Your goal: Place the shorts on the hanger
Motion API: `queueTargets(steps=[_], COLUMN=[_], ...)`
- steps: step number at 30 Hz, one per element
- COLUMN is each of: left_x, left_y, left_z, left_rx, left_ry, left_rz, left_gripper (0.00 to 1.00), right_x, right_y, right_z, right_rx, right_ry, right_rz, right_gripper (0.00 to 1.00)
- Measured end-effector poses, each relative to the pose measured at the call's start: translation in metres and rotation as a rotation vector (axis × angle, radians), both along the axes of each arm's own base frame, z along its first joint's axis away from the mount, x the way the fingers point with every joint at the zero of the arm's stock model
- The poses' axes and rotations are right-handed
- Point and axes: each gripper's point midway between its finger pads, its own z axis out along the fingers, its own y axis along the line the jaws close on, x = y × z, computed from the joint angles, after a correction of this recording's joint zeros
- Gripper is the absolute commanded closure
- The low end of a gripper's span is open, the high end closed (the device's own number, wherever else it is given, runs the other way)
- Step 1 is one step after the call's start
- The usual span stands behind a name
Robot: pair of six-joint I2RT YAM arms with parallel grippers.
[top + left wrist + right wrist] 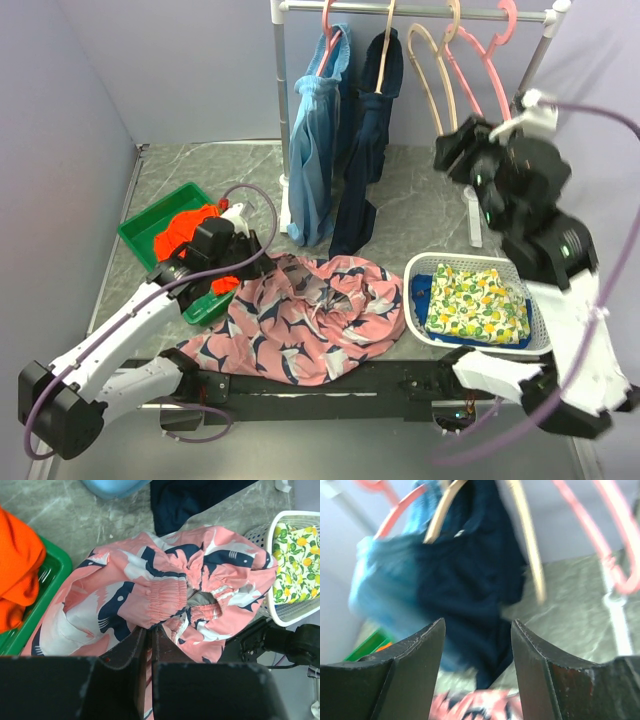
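The pink shorts (310,320) with navy and white shapes lie crumpled on the table, in front of the arm bases. In the left wrist view their gathered waistband (165,592) sits just past my left gripper (149,630). Its jaws are pinched nearly together on the fabric's edge. From above, that left gripper (262,262) is at the shorts' left rim. The beige hanger (432,85) hangs bare on the rail. My right gripper (455,150) is raised just below and right of it, open and holding nothing. The right wrist view is blurred; its gripper (478,625) faces the hanger (530,545).
A light-blue garment (315,150) and a navy one (370,140) hang on the rail, with a pink hanger (480,70) at the right. A green tray (140,222) with orange cloth (180,232) stands left. A white basket (412,290) holds lemon-print cloth (478,300).
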Motion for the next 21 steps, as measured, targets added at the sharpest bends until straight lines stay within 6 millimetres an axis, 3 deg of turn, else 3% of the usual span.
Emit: queueTargets(steps=[4, 11, 15, 21], left_x=[0.002, 0.001, 0.002, 0.006], left_y=[-0.004, -0.005, -0.005, -0.005], left_z=[0.005, 0.003, 0.003, 0.011], left_rx=[-0.008, 0.002, 0.009, 0.01], left_ry=[-0.005, -0.005, -0.009, -0.031], left_rz=[-0.016, -0.036, -0.043, -0.051], left_gripper=[0.92, 0.92, 0.91, 0.91], right_x=[0.045, 0.123, 0.135, 0.135], right_y=[-0.014, -0.03, -0.043, -0.044], right_z=[0.005, -0.019, -0.034, -0.023], right_rx=[-0.069, -0.155, -0.185, -0.191], right_ry=[0.022, 0.14, 0.188, 0.166], right_rz=[-0.039, -0.044, -0.049, -0.002], right_gripper=[0.37, 0.38, 0.37, 0.4])
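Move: The right hand, open and pointing forward, has the near shoulder of the empty beige hanger about 14 cm ahead, 5 cm to its right and 4 cm lower. The empty pink hanger hangs some 8 cm to the right of that shoulder; the hanging navy shorts lie roughly 13 cm to the left of it and lower. From the left hand, the beige hanger's shoulder is about 20 cm ahead, 33 cm right and 27 cm higher. The left fingers keep their pinch on the pink shorts' waistband, almost still, while the open right hand drives quickly forward about 14 cm and drifts some 4 cm right, onto the near shoulder of the empty beige hanger. It dips slightly, tips down and rolls its left side down about 10 degrees each, then nearly stops with the fingers still open and lined up either side of the limb; touch can't be made out. ##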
